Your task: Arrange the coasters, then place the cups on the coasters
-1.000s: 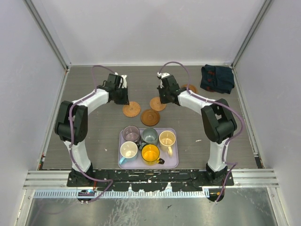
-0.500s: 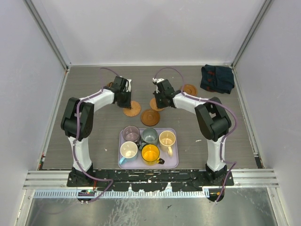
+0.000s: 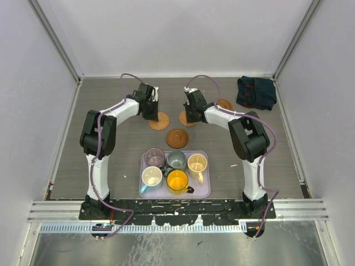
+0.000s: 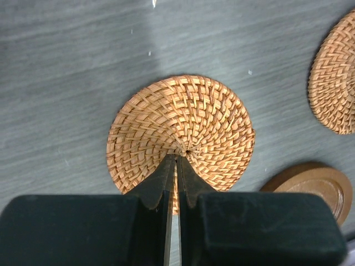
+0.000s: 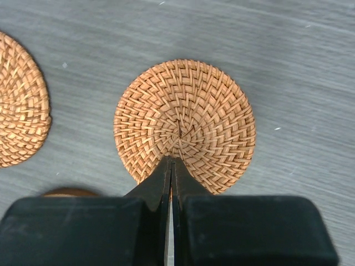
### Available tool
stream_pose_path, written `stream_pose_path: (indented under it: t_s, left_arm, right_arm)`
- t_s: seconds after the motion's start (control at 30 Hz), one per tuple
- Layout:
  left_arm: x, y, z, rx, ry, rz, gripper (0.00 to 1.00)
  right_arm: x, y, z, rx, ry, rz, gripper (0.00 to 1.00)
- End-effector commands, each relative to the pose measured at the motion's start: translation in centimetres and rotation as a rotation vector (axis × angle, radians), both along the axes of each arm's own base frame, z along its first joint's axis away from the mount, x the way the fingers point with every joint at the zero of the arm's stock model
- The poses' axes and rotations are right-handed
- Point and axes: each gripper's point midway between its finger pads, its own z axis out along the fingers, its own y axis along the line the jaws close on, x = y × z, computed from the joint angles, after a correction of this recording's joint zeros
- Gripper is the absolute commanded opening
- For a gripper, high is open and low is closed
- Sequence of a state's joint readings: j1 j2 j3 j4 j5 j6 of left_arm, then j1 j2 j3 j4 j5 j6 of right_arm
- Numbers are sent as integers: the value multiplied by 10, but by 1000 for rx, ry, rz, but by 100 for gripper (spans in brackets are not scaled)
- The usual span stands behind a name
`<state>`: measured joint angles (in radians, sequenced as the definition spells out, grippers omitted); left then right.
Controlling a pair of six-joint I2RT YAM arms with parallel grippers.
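Observation:
Both grippers are shut, and each rests its tips on top of a woven round coaster on the table. My left gripper (image 4: pixel 177 156) (image 3: pixel 155 114) touches the centre of the left coaster (image 4: pixel 181 130) (image 3: pixel 160 121). My right gripper (image 5: pixel 171 159) (image 3: pixel 189 114) sits just short of the centre of the right coaster (image 5: pixel 184 124) (image 3: pixel 186 119). A darker smooth coaster (image 3: pixel 177 137) (image 4: pixel 310 185) lies nearer the tray. Another coaster (image 3: pixel 224 104) lies to the far right. Several cups stand on the lavender tray (image 3: pixel 204 192): purple (image 3: pixel 155 157), grey-teal (image 3: pixel 177 160), beige (image 3: pixel 197 163), cream-blue (image 3: pixel 151 177) and yellow-orange (image 3: pixel 177 180).
A dark blue cloth (image 3: pixel 255 92) lies bunched at the back right corner. White walls close the table at the back and both sides. The tray stands between the two arm bases, near the front edge.
Both arms have reached farther back, and each woven coaster has slid away from the tray under its shut tips. The left coaster also moved slightly right.

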<state>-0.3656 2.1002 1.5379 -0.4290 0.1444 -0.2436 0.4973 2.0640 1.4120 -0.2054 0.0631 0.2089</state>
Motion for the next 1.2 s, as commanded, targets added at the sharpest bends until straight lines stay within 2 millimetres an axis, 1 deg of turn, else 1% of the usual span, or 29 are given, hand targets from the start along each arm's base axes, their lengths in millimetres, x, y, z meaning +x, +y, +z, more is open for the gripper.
stream_pose_path:
  t_s: [0.0, 0.1, 0.2, 0.33, 0.43, 0.6, 0.7, 0.83, 1.07, 1.17]
  left_arm:
    - [12, -2, -7, 32, 5, -22, 7]
    - [25, -5, -6, 39, -8, -24, 7]
    - [39, -7, -4, 43, -22, -18, 7]
    - [52, -10, 0, 32, -36, -13, 7]
    - [57, -10, 1, 29, -43, -9, 7]
    - [66, -2, 2, 22, -50, 22, 7]
    - [71, 3, 2, 17, -52, 38, 7]
    - [74, 5, 2, 4, -54, 52, 7]
    - [80, 2, 2, -16, -61, 64, 7]
    - [82, 0, 2, -27, -61, 60, 7]
  right_arm:
    - [15, -39, -18, -50, 40, -116, 5]
    - [27, -52, -20, -46, 42, -145, 5]
    - [37, -60, -19, -20, 43, -161, 5]
    - [48, -60, -13, 5, 30, -146, 5]
    - [55, -57, -11, 9, 24, -134, 5]
    - [64, -55, -9, 11, 20, -136, 5]
    - [64, -55, -6, 18, 17, -138, 5]
    - [61, -55, -4, 24, 19, -140, 5]
    - [50, -55, -5, 35, 36, -130, 5]
    - [49, -54, -5, 40, 36, -124, 5]
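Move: The left hand's shut tips rest on the left wicker coaster, its middle some 1 cm ahead and 1 cm below; the right's lies about 2 cm ahead, 1 cm below. From the left hand, one wooden coaster is about 8 cm ahead, 12 cm left; the near wooden coaster is 10 cm back, 9 cm right. From the right hand, the near one is 10 cm back, 5 cm left; another is 10 cm ahead, 17 cm right. Shut fingertips keep sliding both wicker coasters forward about 7 cm, the right hand also veering 5 cm right. ##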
